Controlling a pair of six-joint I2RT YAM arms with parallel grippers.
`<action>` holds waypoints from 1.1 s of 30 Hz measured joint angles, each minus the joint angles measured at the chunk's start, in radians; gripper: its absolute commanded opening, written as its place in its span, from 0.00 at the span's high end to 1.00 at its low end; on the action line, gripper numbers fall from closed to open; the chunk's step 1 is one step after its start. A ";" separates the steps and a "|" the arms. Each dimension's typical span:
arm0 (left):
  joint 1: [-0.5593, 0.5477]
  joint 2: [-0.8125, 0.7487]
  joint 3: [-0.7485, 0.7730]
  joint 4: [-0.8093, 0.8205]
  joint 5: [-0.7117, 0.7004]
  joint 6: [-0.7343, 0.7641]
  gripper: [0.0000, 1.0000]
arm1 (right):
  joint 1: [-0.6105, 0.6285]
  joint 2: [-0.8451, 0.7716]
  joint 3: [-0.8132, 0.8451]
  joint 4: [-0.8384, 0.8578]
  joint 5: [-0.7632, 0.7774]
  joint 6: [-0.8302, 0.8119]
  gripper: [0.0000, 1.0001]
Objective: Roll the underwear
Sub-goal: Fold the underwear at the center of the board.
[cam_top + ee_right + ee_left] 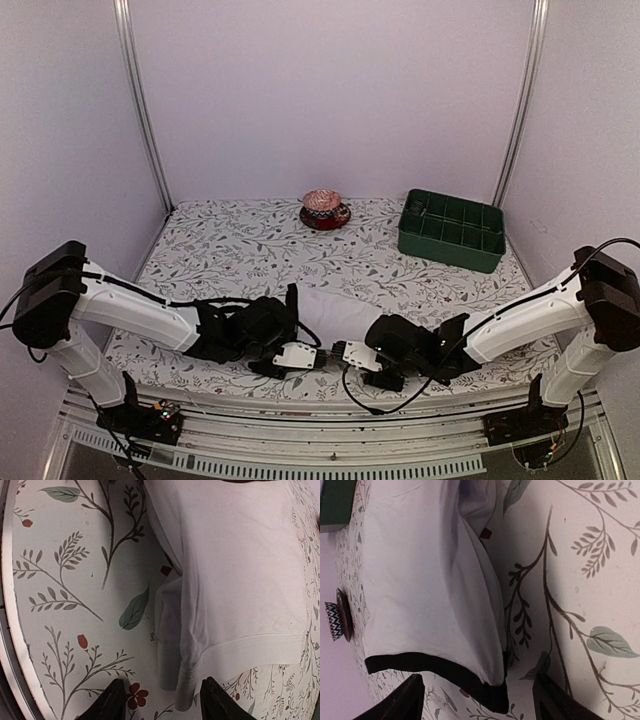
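White underwear (335,305) with a black waistband (435,666) lies flat on the flowered cloth between the two arms, its near edge folded over into a thick ridge (187,630). My left gripper (477,702) is open just off the waistband end, and the band's near corner sits between its fingers (405,700) untouched. Over the opposite end, my right gripper (165,702) is open too, with the white hem and the ridge lying in the gap between its fingertips (114,700). In the top view both grippers (283,328) (380,335) face each other low over the cloth.
A green compartment crate (452,230) stands at the back right. A patterned bowl on a dark saucer (325,210) sits at the back middle. The table's front rail (12,645) runs close along the near side of the underwear.
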 measured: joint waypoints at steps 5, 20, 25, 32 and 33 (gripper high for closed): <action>-0.006 -0.017 -0.061 0.110 -0.010 0.021 0.23 | 0.021 0.011 -0.027 0.080 0.087 0.001 0.50; -0.021 -0.005 -0.156 0.293 -0.017 0.100 0.69 | 0.037 0.090 -0.029 0.195 0.173 -0.003 0.97; -0.024 0.018 -0.164 0.323 -0.041 0.106 0.96 | 0.037 0.059 -0.049 0.175 0.163 -0.003 0.98; -0.026 0.029 -0.175 0.336 -0.063 0.129 1.00 | 0.038 0.031 -0.061 0.137 0.149 -0.006 0.98; -0.026 0.029 -0.177 0.338 -0.065 0.132 1.00 | 0.038 0.028 -0.061 0.133 0.149 -0.006 0.98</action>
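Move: The near waistband corner of the white underwear lies between the left hand's open fingers, straight below by about 2 cm; the black waistband's middle is some 8 cm ahead of that hand. The right hand has the near leg-end corner about 2 cm ahead, 1 cm left and 1 cm below. From the right hand the green box stands roughly 38 cm ahead and 26 cm right, the bowl about 45 cm ahead and 5 cm left. Both grippers pinch the underwear's near corners, left sinking about 1.5 cm, right reaching 2 cm forward, then back-right. ##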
